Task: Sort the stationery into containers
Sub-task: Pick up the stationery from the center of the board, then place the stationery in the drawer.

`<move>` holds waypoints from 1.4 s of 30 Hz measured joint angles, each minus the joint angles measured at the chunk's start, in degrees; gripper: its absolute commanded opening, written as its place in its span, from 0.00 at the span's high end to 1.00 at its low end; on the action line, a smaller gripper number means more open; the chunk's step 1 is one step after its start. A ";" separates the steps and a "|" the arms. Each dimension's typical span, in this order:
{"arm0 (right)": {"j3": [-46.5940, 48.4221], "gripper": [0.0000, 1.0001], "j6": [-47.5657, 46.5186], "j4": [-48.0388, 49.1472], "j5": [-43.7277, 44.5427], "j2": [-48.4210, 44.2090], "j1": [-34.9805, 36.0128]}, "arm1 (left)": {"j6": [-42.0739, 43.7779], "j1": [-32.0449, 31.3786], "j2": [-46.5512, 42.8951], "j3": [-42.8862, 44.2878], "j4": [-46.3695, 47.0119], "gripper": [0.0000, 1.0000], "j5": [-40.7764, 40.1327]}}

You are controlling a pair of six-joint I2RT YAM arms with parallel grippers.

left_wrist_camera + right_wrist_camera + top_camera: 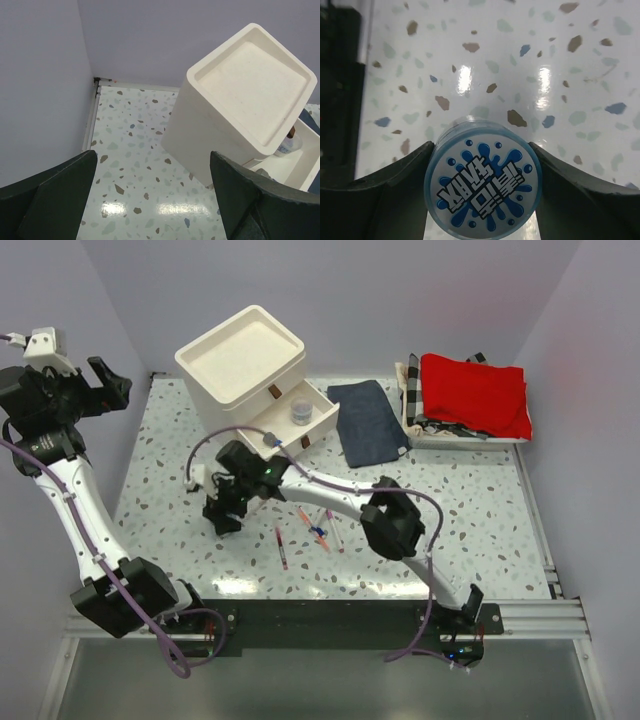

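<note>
A round blue-white roll [482,192] with a blue splash label is held up above the speckled table, and my right gripper [480,152] is shut on it, a finger pressed against each side. From above, that gripper [222,515] reaches down at the table's left-middle and hides the roll. Thin pens [282,545] [312,525] lie just right of it. The cream-white drawer unit [240,365] stands at the back left with one drawer [318,425] pulled out, a small round item [299,415] inside. My left gripper [100,385] hangs open, high at the far left, empty [152,200], facing the unit [240,100].
A dark blue folded cloth [368,420] lies right of the open drawer. A white box [412,405] holding red and checkered cloth [475,390] sits at the back right. Purple walls close in the table on the left, back and right.
</note>
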 measured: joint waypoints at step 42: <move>-14.19 0.93 55.63 27.71 -11.04 -11.39 -32.06 | 0.13 0.00 -4.46 -10.75 4.92 0.00 1.18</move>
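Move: The right gripper already holds the round blue jar just off the table. The open drawer it is bound for lies about 20 cm ahead of it, 14 cm to its right and some 3 cm higher. In that drawer the paper-clip tub stands 4 cm farther out and 4 cm right of the drawer's middle, the small bottle 3 cm left of it and 2 cm nearer. The pencil lies 3 cm ahead of the hand, 6 cm right and 8 cm below. From the left hand the drawer is roughly 6 cm ahead, 34 cm right and 26 cm down. Keep the right gripper shut on the blue jar and swing it quickly up some 26 cm, forward and right; then sink about 15 cm while still reaching forward, to bring the jar over the open drawer. Turn the wrist clockwise on the way, ending with the fingers flatter, pointing left and a little forward. Let the empty, open left gripper sink about 4 cm. ##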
